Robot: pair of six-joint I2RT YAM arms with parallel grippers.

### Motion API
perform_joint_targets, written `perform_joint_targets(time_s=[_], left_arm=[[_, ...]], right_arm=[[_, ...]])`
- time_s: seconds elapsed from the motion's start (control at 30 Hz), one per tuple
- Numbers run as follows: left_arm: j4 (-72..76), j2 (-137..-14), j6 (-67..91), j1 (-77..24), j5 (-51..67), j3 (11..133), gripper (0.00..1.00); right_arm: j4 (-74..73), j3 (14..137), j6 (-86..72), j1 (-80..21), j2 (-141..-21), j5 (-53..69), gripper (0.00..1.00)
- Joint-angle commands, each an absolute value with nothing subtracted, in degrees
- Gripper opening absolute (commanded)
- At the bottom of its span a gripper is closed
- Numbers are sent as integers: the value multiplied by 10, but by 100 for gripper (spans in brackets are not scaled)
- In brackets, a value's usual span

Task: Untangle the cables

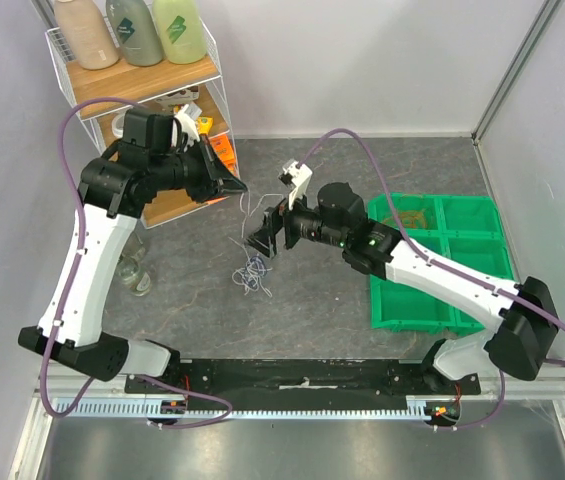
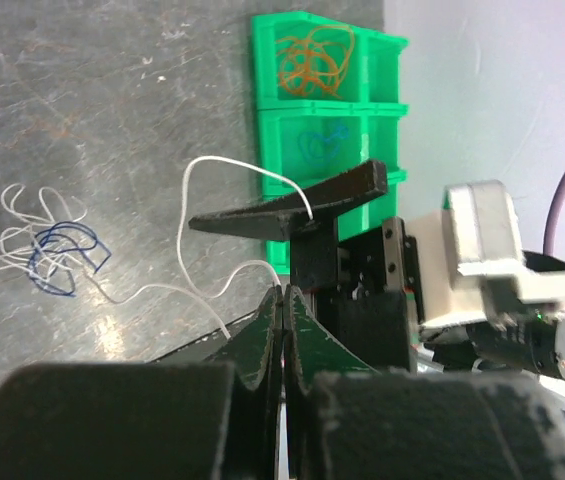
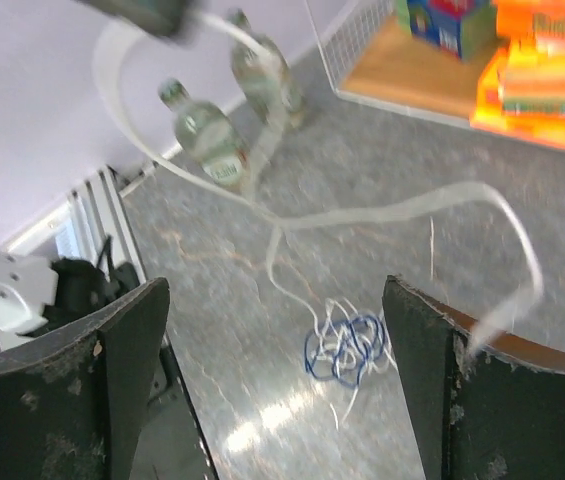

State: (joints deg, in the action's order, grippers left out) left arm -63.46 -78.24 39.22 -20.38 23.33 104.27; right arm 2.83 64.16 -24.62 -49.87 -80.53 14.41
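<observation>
The cables lie as a small tangle of white and blue wires point(image 1: 252, 272) on the grey table, also visible in the left wrist view point(image 2: 42, 245) and the right wrist view point(image 3: 347, 345). One white cable point(image 3: 392, 215) rises out of the tangle to my left gripper point(image 1: 236, 187), whose jaws point(image 2: 284, 298) are shut on it above the table. The same cable loops on and rests against one finger point(image 2: 302, 205) of my right gripper point(image 1: 267, 232). In its own wrist view, the right gripper point(image 3: 274, 295) is open wide above the tangle, with nothing between its fingers.
A green compartment bin point(image 1: 374, 290) sits at the right; it holds orange wires point(image 2: 314, 60) and blue wires point(image 2: 322, 140). A wire shelf point(image 1: 67, 75) with bottles and orange boxes point(image 3: 542, 70) stands back left. Two glass bottles point(image 1: 134, 268) stand by the left arm.
</observation>
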Motion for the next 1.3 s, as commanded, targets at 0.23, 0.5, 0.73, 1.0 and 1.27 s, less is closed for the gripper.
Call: perform_joint_targets(time_s=[0.23, 0.5, 0.73, 1.0, 1.27], left_arm=[[-671, -841, 442, -204, 300, 1177, 2], [-681, -837, 368, -200, 221, 1219, 35], [-608, -652, 330, -199, 3, 946, 88], [-440, -575, 298, -200, 148, 637, 85], [-249, -616, 284, -238, 238, 532, 91]], right_arm=[[64, 793, -186, -542, -866, 29, 79], [35, 811, -246, -548, -881, -22, 0], [-84, 946, -353, -526, -890, -30, 0], [-113, 1084, -449, -508, -909, 13, 0], [-105, 1155, -483, -507, -918, 47, 0]])
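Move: The strand of white cable for the right hand to take hangs close under the left hand's closed tips, about 3 cm ahead, 4 cm to the left and 6 cm above the right hand. Below the right hand, about 26 cm down and 3 cm to its left, lies the blue-and-white bundle. From the left hand that strand is roughly 4 cm below and 1 cm to the left, and the bundle some 36 cm below and 2 cm back. Up and leftward, about 8 cm, the open right hand closes in on the white cable under the left fingertips and pinches it. The left hand, after easing up a little, opens and lets go, swings left and back, then drops well over 20 cm towards the bundle, fingers wide. The right keeps its pinch and climbs another 20 cm, tipping its fingertips up some 25 degrees. ##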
